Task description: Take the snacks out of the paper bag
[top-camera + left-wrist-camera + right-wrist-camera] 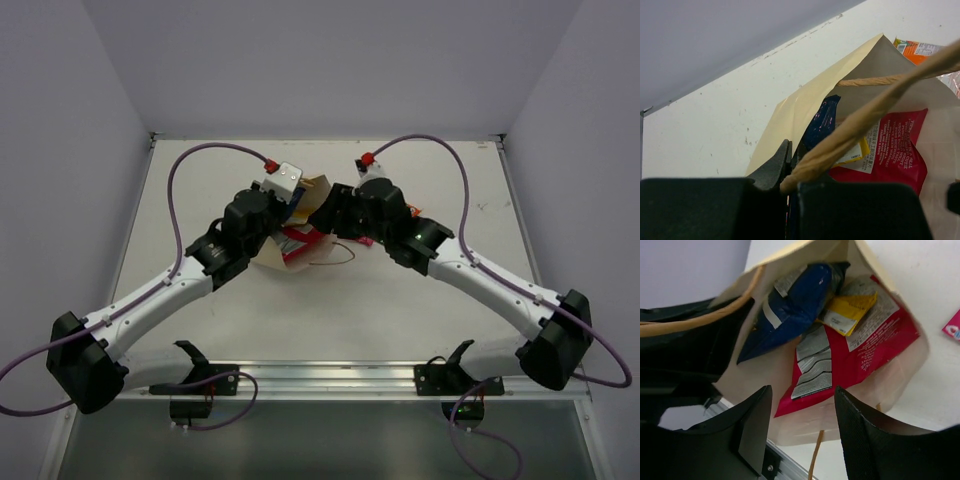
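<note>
The paper bag (268, 258) stands upright mid-table, its mouth held up. My left gripper (792, 156) is shut on the upper edge of the paper bag (795, 107), where the twisted handle (875, 107) comes out. Inside lie the snacks: a blue bag (795, 300), a yellow wrapper (850, 312) and a large red bag (875, 357). My right gripper (802, 412) stands open just before the mouth, nothing between its fingers (865, 435). An orange packet (915, 50) and a magenta packet (952, 327) lie on the table outside the bag.
The white table (420, 300) is bounded by grey walls at the back and sides. The bag's near handle loop (338, 258) sticks out above the table. A metal rail (330, 375) runs along the near edge between the arm bases.
</note>
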Robot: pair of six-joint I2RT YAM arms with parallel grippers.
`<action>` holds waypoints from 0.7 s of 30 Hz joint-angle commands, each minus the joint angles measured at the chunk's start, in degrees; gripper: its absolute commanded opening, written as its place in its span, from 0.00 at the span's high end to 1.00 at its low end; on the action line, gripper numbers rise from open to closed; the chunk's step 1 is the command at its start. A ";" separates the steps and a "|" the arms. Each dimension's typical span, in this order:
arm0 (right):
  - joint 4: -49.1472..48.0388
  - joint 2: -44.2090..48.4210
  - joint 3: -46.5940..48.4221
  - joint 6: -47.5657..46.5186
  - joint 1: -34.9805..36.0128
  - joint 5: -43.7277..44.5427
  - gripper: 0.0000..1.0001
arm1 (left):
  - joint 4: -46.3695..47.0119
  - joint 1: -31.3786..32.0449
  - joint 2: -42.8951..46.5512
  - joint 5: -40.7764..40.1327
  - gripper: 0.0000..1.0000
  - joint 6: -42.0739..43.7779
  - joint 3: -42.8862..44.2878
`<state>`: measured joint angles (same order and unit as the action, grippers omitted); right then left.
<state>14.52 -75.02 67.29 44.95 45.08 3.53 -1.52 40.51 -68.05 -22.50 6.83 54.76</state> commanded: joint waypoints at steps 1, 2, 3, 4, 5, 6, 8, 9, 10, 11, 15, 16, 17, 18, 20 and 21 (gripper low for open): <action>-3.27 -3.63 1.62 4.62 1.24 1.04 0.44 | 2.05 1.15 -0.15 -2.37 1.00 -3.40 0.43; -4.06 -4.51 1.62 5.58 1.33 0.95 0.44 | 2.05 1.32 -0.15 -2.55 1.00 -3.66 0.52; -4.24 -6.00 1.62 6.11 1.33 0.95 0.44 | 2.05 1.50 -0.15 -2.55 1.00 -4.01 0.61; -4.68 -6.71 1.45 6.46 1.33 0.60 0.44 | 2.05 1.59 -0.15 -3.07 1.00 -4.10 0.70; -5.72 -7.24 1.44 6.82 1.33 0.43 0.44 | 2.05 1.67 -0.15 -3.25 1.00 -4.37 0.61; -6.00 -8.37 1.44 6.99 1.33 0.51 0.44 | 1.96 1.85 -0.15 -3.34 1.00 -4.63 0.52; -6.96 -9.43 1.44 7.69 1.59 1.73 0.44 | 1.96 1.94 -0.15 -3.69 1.00 -5.16 0.52; -7.14 -9.96 1.44 8.22 1.59 2.27 0.45 | 1.96 1.94 -0.24 -3.69 1.00 -5.60 0.43; -7.92 -11.01 1.27 9.10 1.59 2.79 0.45 | 1.96 2.03 -0.33 -3.86 1.00 -5.86 0.52; -8.37 -11.46 1.01 9.71 1.59 3.76 0.45 | 1.96 2.03 -0.50 -3.95 1.00 -6.12 0.52; -10.13 -13.74 -0.22 13.49 1.59 6.13 0.45 | 1.70 2.38 -0.68 -4.39 1.00 -9.20 0.87; -10.83 -14.62 -0.66 14.80 1.59 6.66 0.45 | 1.69 2.47 -0.85 -4.74 1.00 -9.73 0.79; -11.01 -15.06 -0.84 15.34 1.59 7.10 0.45 | 1.69 2.55 -0.94 -5.01 1.00 -10.77 0.87; -11.10 -15.41 -0.93 16.04 1.68 8.32 0.45 | 1.69 2.64 -1.03 -5.10 1.00 -11.22 1.13; -11.45 -16.29 -1.45 17.98 1.59 9.73 0.45 | -0.40 2.90 -1.38 -5.71 1.00 -12.45 1.40; -11.62 -16.47 -1.63 18.50 1.68 11.22 0.45 | -0.85 3.17 -1.56 -5.97 1.00 -12.80 1.66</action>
<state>5.89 -90.85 66.22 58.96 46.50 8.99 -1.37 42.92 -68.75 -26.50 -1.78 54.78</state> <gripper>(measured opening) 0.549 0.029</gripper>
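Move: From the open right hand, the yellow snack in the bag lies about 5 cm ahead, 6 cm left and 14 cm below. The big red snack is some 5 cm left, barely 1 cm ahead and 16 cm down; the blue one is roughly 6 cm ahead, 8 cm left and 11 cm down. From the left hand, the yellow snack is about level fore and aft, 3 cm right and 14 cm below. The open right hand sinks about 9 cm into the bag, also forward and left, towards the yellow snack. ##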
